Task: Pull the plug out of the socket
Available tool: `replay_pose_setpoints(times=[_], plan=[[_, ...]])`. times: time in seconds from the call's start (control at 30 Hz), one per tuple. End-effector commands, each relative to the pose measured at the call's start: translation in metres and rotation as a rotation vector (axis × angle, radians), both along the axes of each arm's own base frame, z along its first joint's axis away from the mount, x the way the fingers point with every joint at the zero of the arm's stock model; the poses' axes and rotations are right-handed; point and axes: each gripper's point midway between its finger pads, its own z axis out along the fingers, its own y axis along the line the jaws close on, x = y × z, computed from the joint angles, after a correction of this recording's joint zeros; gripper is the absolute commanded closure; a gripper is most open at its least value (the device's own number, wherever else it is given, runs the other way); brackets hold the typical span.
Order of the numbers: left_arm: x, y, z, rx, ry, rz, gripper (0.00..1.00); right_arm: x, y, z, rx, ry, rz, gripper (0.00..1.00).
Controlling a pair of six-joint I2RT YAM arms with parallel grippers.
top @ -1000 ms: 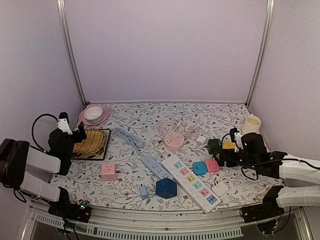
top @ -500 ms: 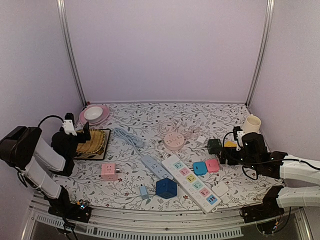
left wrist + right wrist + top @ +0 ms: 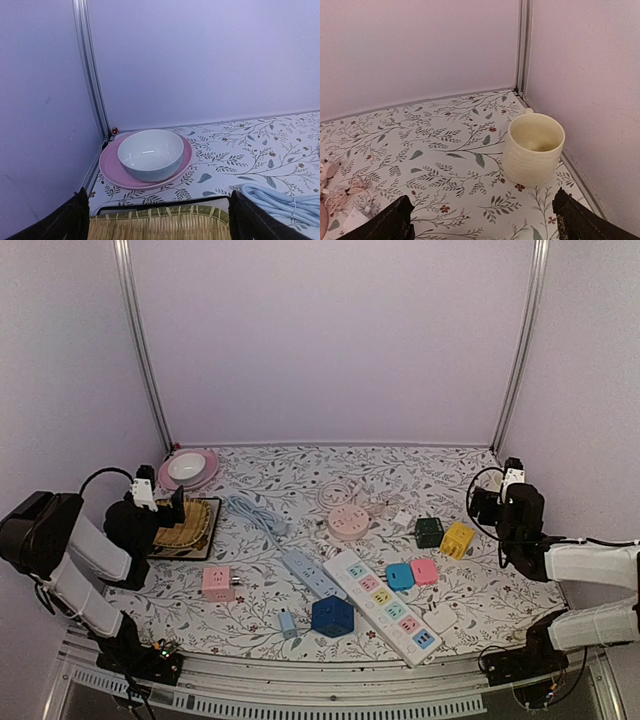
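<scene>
A yellow plug point(image 3: 457, 538) lies on the floral tablecloth right next to a dark green socket block point(image 3: 429, 531); the two are side by side and not joined. My right gripper point(image 3: 488, 503) hovers above and to the right of them, open and empty, facing a cream cup point(image 3: 534, 147) in the back right corner. In the right wrist view my right gripper point(image 3: 482, 222) shows only its two dark fingertips point(image 3: 395, 222), far apart. My left gripper point(image 3: 160, 503) is open over a bamboo tray point(image 3: 160, 225). In the left wrist view my left gripper point(image 3: 160, 222) holds nothing.
A white power strip point(image 3: 385, 607), a blue strip point(image 3: 308, 572), a blue cube socket point(image 3: 332, 616), a pink cube socket point(image 3: 216, 582), a round pink socket point(image 3: 347, 521) and small blue point(image 3: 400, 576) and pink point(image 3: 425, 571) adapters lie mid-table. A bowl point(image 3: 150, 154) sits on a pink plate point(image 3: 112, 170).
My right arm has drawn back and up toward the right wall, away from the yellow plug and green socket. My left arm has edged right over the bamboo tray.
</scene>
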Motion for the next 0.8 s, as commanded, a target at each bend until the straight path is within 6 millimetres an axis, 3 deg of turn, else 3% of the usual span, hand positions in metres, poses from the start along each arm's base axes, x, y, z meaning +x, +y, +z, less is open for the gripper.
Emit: replay_pose_setpoints(times=[0.0,0.17,0.33,0.43,0.5,0.77], plan=[[0.003,-0.005,0.003,0.011,-0.007,-0.017,0.03,0.028,-0.042,0.026,-0.050,-0.134,-0.113,0.01],[0.003,-0.005,0.003,0.012,-0.005,-0.019,0.03,0.033,-0.070,0.003,-0.054,-0.155,-0.185,0.01],[0.003,-0.005,0.003,0.012,-0.006,-0.018,0.03,0.032,-0.068,0.007,-0.107,-0.197,-0.163,0.01],[0.003,-0.005,0.003,0.011,-0.006,-0.016,0.03,0.012,-0.074,0.015,-0.117,-0.325,-0.189,0.01],[0.003,-0.004,0.003,0.012,-0.007,-0.014,0.03,0.013,-0.071,0.007,-0.127,-0.276,-0.160,0.01],[0.005,-0.002,0.002,0.004,0.002,-0.004,0.03,0.010,-0.067,0.012,-0.126,-0.313,-0.109,0.01]])
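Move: The blue plug lies about 40 cm to the right hand's left, some 22 cm back and 13 cm below. The yellow plug is almost under that hand, 1 cm ahead and 3 cm left; the green plug is 4 cm ahead and 10 cm left, both about 14 cm down. The white cup stands some 17 cm ahead, 12 cm right and 12 cm lower. From the left hand the blue plug is about 45 cm right, 25 cm back and 13 cm below. The yellow and green plugs are left behind untouched as the empty right hand swings about 7 cm to the right above the table, bringing the white cup more nearly ahead. It first eases 3 cm forward and dips slightly, then draws back about 2 cm and rises again, turning some 10 degrees clockwise and tipping its fingers up by about 15, jaws staying wide open. ##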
